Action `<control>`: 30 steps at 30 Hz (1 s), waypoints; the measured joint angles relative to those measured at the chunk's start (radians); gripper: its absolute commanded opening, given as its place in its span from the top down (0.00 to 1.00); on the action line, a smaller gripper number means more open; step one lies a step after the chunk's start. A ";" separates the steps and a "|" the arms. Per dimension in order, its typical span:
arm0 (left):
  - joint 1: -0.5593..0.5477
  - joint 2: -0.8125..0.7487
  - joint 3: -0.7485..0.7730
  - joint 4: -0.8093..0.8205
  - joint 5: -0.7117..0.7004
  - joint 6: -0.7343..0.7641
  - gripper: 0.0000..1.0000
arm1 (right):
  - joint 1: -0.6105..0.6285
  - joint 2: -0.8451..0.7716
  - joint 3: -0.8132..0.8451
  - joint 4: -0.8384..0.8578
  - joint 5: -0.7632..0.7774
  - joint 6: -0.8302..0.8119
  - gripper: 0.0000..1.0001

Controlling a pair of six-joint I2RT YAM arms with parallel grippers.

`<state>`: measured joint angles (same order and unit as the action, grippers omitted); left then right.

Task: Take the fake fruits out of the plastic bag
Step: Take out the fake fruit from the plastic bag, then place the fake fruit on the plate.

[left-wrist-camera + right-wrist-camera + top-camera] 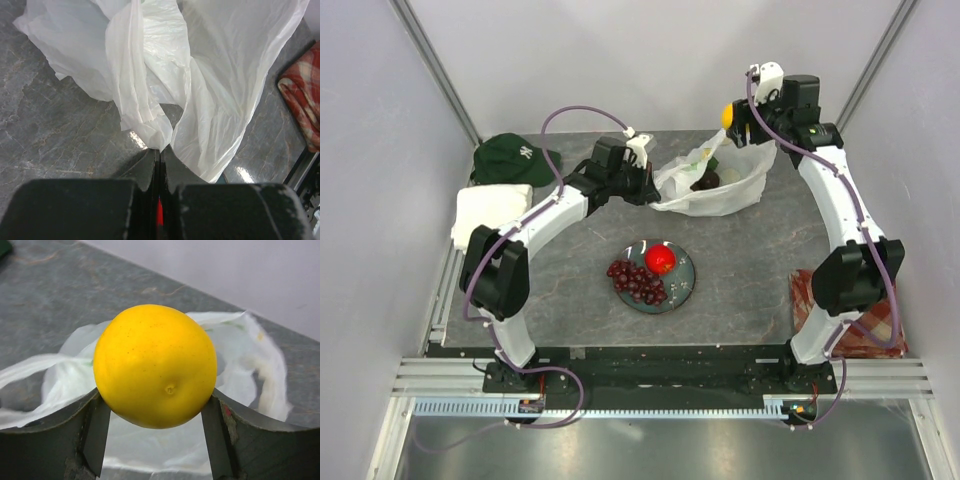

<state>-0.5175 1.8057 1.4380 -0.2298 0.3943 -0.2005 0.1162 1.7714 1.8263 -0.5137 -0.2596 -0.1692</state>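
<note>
The white plastic bag [715, 185] lies open at the back of the table, with a dark purple-brown fruit [706, 181] and a green piece [713, 161] inside. My left gripper [653, 197] is shut on the bag's edge [150, 125] at its left side. My right gripper [732, 118] is shut on the yellow-orange round fruit [155, 365] and holds it in the air above the bag's far right side. The red apple [661, 259] and the dark red grape bunch [636, 281] lie on the teal-grey plate [686, 283] at the table's middle.
A dark green cap [510, 157] and a white folded cloth [490, 212] lie at the back left. A red checked cloth [855, 330] lies at the right front edge and shows in the left wrist view [302, 95]. White walls enclose the table.
</note>
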 measured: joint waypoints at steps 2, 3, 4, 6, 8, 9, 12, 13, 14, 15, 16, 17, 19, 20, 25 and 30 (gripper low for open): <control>0.003 0.000 0.016 0.000 -0.003 -0.011 0.98 | -0.003 -0.023 -0.008 -0.041 -0.055 0.006 0.55; 0.006 0.000 0.024 0.000 -0.007 -0.018 0.98 | -0.003 -0.034 -0.013 -0.066 -0.088 0.008 0.56; 0.008 0.000 0.032 0.001 -0.014 -0.027 0.98 | -0.002 -0.046 -0.021 -0.096 -0.120 0.005 0.56; 0.017 0.000 0.042 0.002 -0.027 -0.046 0.98 | 0.008 -0.085 -0.051 -0.158 -0.171 -0.021 0.56; 0.029 0.000 0.047 0.001 -0.028 -0.064 0.98 | 0.025 -0.135 -0.092 -0.228 -0.203 -0.068 0.56; 0.035 0.000 0.050 0.000 -0.028 -0.073 0.98 | 0.039 -0.168 -0.121 -0.266 -0.216 -0.104 0.56; 0.054 0.000 0.062 0.000 -0.027 -0.098 0.98 | 0.101 -0.280 -0.220 -0.373 -0.238 -0.211 0.56; 0.058 0.000 0.066 0.000 -0.027 -0.103 0.98 | 0.122 -0.308 -0.248 -0.401 -0.240 -0.242 0.55; 0.063 0.000 0.073 0.000 -0.027 -0.107 0.98 | 0.154 -0.341 -0.284 -0.426 -0.238 -0.282 0.55; 0.067 0.000 0.079 0.001 -0.027 -0.111 0.98 | 0.187 -0.370 -0.321 -0.449 -0.233 -0.316 0.55; 0.069 0.000 0.084 0.000 -0.026 -0.114 0.98 | 0.217 -0.392 -0.352 -0.469 -0.230 -0.347 0.55; 0.070 0.001 0.091 0.001 -0.025 -0.117 0.98 | 0.256 -0.407 -0.385 -0.486 -0.224 -0.378 0.54; 0.072 0.001 0.103 0.001 -0.019 -0.125 0.98 | 0.324 -0.415 -0.438 -0.520 -0.205 -0.428 0.55; 0.073 0.002 0.109 0.002 -0.018 -0.129 0.98 | 0.362 -0.406 -0.467 -0.530 -0.193 -0.451 0.55; 0.076 0.002 0.118 0.004 -0.014 -0.132 0.98 | 0.465 -0.324 -0.588 -0.534 -0.138 -0.512 0.55; 0.080 0.002 0.117 0.006 -0.003 -0.132 0.98 | 0.538 -0.218 -0.640 -0.490 -0.113 -0.512 0.55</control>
<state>-0.4370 1.8076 1.5555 -0.2241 0.3912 -0.3328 0.6540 1.5532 1.1862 -1.0039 -0.3721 -0.6815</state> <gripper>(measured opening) 0.029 0.725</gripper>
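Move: The orange already held in the right hand is bound for the plate, whose middle lies about 25 cm back, 20 cm to the left and 28 cm below that hand. On the plate, the apple is about 22 cm back and 19 cm left of the hand, the grapes 27 cm back and 25 cm left. The bag sits some 24 cm below the right hand, 3 cm left. From the left hand, the bag's middle is 11 cm ahead, 16 cm right and 12 cm down; the plate is 14 cm back, straight below in line. The orange, still gripped in the right fingers, is carried away from above the bag towards the plate, about 30 cm back and 10 cm left, nearly level at first, then sinking 20 cm, while the wrist swings counter-clockwise some 55 degrees and tips down. Meanwhile the left hand keeps its pinch on the bag's edge and draws it up and forward, slightly left. ##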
